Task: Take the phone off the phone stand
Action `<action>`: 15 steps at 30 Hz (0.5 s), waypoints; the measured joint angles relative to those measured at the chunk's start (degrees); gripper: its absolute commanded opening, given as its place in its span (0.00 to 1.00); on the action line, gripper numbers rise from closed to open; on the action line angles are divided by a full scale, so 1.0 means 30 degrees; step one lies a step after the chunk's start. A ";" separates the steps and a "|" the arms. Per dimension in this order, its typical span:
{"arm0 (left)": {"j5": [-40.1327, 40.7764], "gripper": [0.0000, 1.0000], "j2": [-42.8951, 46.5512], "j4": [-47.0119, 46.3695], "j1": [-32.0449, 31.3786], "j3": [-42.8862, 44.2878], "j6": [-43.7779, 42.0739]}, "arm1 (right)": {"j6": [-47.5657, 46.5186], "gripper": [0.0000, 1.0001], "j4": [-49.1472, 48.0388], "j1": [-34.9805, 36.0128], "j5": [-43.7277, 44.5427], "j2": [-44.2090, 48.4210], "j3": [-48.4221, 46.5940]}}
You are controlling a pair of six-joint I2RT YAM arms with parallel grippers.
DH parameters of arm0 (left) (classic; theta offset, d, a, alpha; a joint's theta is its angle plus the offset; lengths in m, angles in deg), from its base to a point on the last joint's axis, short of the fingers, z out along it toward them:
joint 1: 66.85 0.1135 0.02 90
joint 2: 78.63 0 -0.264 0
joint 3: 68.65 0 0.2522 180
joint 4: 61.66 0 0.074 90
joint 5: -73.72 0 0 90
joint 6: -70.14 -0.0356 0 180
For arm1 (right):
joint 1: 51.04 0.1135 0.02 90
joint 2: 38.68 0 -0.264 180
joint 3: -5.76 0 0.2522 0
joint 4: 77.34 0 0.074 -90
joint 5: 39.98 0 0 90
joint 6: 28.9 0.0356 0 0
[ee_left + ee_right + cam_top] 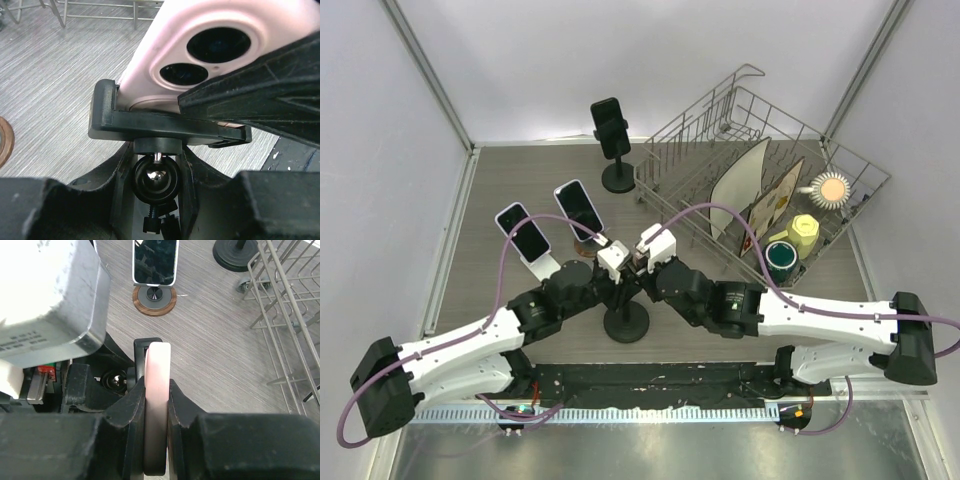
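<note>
A pink phone [165, 40] with two camera lenses sits in the black clamp of the phone stand [150, 127]. My left gripper [156, 182] is shut on the stand's ball joint, one finger on each side of it. In the right wrist view the phone [156, 390] shows edge-on, and my right gripper [156, 410] is shut on it, one finger against each face. From above, both grippers [617, 272] [642, 262] meet over the stand's round black base [627, 324] and the wrists hide the phone.
Behind the arms, one phone [523, 232] rests on a white stand and another [579, 208] on a round wooden one. A black phone [611, 125] stands on a tall black stand. A wire dish rack [760, 190] with plates and cups fills the right.
</note>
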 measured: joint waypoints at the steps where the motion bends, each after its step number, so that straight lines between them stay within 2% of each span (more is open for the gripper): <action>1: -0.0015 0.00 0.0036 -0.0102 -0.0029 -0.0124 0.0044 | 0.0087 0.28 -0.0189 0.0015 0.0015 0.0058 0.0189; 2: -0.0015 0.00 0.0109 -0.0233 -0.0036 -0.0226 0.0073 | 0.0109 0.37 -0.0474 0.0015 -0.0007 0.0160 0.0386; 5: 0.0160 0.00 0.0284 -0.0568 -0.0051 -0.0488 0.0328 | -0.0146 0.48 -0.1960 0.0029 -0.0168 0.0962 0.1523; 9: 0.0488 0.00 0.0590 -0.1224 -0.0051 -0.0984 0.0947 | -0.0794 0.53 -0.4634 0.0029 -0.0204 0.2062 0.3067; 15: 0.0852 0.00 0.0663 -0.2025 -0.0044 -0.1370 0.1756 | -0.2412 0.54 -0.8961 0.0029 -0.0430 0.2448 0.4889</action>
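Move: The phone still sits in its stand's clamp, its top end between the right fingers, its middle about 4 cm below the right hand, 2 cm left and 1 cm ahead; from the left hand, which grips the stand's neck, it lies some 4 cm up and 1 cm ahead. The stand's round base is about 13 cm under the left hand. From the right hand, a white-edged phone on the wooden-based stand stands 15 cm ahead and 10 cm left; another on a white stand, 12 cm ahead and 20 cm left. The phone's pinched top end is let go: the right fingers open to a bit over twice their gap, then the hand rises about 2 cm off it, almost straight up, its left side rolling up and the fingertips tilting up, each some 10 degrees. The left hand keeps its grip on the stand's neck and stays nearly in place, rolling slightly the other way. ##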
